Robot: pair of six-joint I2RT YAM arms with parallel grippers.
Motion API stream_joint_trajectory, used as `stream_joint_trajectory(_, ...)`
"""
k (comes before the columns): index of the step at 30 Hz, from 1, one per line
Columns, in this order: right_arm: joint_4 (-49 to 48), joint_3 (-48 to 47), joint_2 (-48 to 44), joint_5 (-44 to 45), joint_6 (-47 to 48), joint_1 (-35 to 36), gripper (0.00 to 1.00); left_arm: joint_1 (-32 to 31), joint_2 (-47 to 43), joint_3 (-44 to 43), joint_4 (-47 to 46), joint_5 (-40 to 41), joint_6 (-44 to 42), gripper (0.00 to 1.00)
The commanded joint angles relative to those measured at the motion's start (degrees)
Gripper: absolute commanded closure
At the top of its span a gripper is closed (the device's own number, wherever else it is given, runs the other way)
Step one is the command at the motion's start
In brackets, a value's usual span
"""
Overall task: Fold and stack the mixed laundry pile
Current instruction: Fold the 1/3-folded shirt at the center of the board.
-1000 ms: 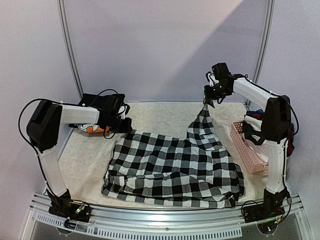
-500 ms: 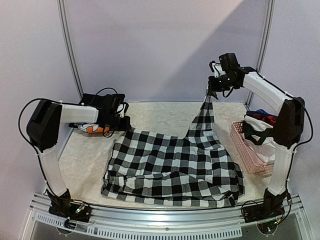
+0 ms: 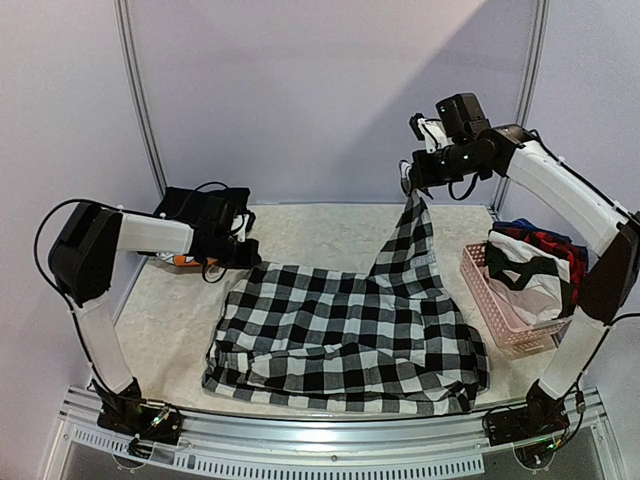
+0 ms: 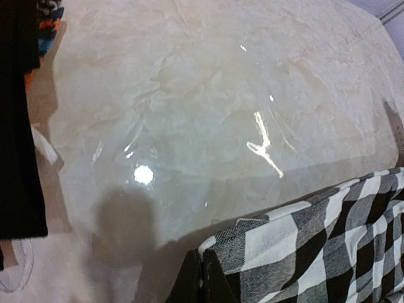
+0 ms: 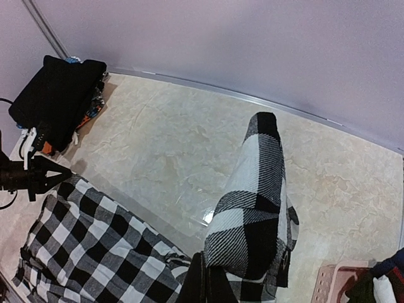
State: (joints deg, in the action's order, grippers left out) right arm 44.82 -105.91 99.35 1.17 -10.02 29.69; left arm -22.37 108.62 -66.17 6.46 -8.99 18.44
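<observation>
The black-and-white checked garment (image 3: 345, 335) lies spread across the table. My right gripper (image 3: 412, 190) is shut on its far right corner and holds that corner high, so the cloth (image 5: 252, 208) hangs in a peak. My left gripper (image 3: 250, 258) is shut on the far left corner (image 4: 315, 240), low over the table. Its fingertips (image 4: 205, 281) pinch the hem. A folded black garment (image 5: 60, 98) lies at the far left, with an orange-blue printed piece (image 5: 95, 107) under it.
A pink basket (image 3: 500, 310) stands at the table's right edge with red, navy and white clothes (image 3: 530, 255) heaped in it. Bare marbled tabletop (image 3: 320, 235) stretches behind the checked garment. The back wall and two metal posts close off the far side.
My right gripper has risen and drifted slightly left, pulling the checked corner higher and tauter. The left gripper has barely moved and keeps its corner.
</observation>
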Motion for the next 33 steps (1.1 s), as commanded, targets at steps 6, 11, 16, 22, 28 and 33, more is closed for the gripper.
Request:
stream_joint_trajectory(6, 8.14, 4.36, -7.62, 9.87, -5.51, 8.23, 1.00, 0.74, -7.19, 10.62, -9.95, -2.74, 1.15, 1.00)
stream_joint_trajectory(11, 9.23, 6.77, -11.68, 11.78, -7.86, 12.70, 1.00, 0.75, -8.14, 13.72, -12.50, -3.67, 1.98, 1.00)
stream_joint_trajectory(16, 11.22, 8.30, -14.13, 15.42, -10.55, 17.26, 1.00, 0.64, -11.16, 15.99, -13.00, -3.60, 2.06, 1.00)
stream_joint_trajectory(22, 13.60, 10.26, -16.73, 20.88, -14.88, 24.26, 1.00, 0.57, -15.15, 18.78, -11.14, -0.41, 1.28, 1.00)
stream_joint_trajectory(28, 15.02, 13.57, -18.08, 25.42, -20.70, 30.18, 1.00, 0.37, -16.67, 21.16, -11.37, 0.58, 1.42, 1.00)
stream_joint_trajectory(33, 16.14, 15.07, -18.29, 28.97, -24.47, 34.09, 1.00, 0.32, -17.53, 23.59, -12.05, 1.60, 1.85, 0.99)
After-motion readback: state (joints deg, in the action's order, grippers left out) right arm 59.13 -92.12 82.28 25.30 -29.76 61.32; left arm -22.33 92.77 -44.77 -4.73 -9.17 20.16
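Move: The checked shirt lies spread on the board, its middle some 20 cm back and 15 cm right of my left hand, which sits just above the board holding the far left corner. From my high right hand, with its pinched piece, that middle is about 20 cm back, 8 cm left and 30 cm below. The black stack stands about 11 cm ahead and 11 cm left of my left hand; the pink basket is 8 cm back and 20 cm right of my right hand, 25 cm lower. Still pinching the raised piece of cloth, my right hand sweeps about 19 cm straight back over the shirt with a drift of 4 cm or so to my left, staying high. Meanwhile my left hand keeps its grip on the far left corner and draws it back roughly 6 cm, slightly leftward and low, away from the black stack. ##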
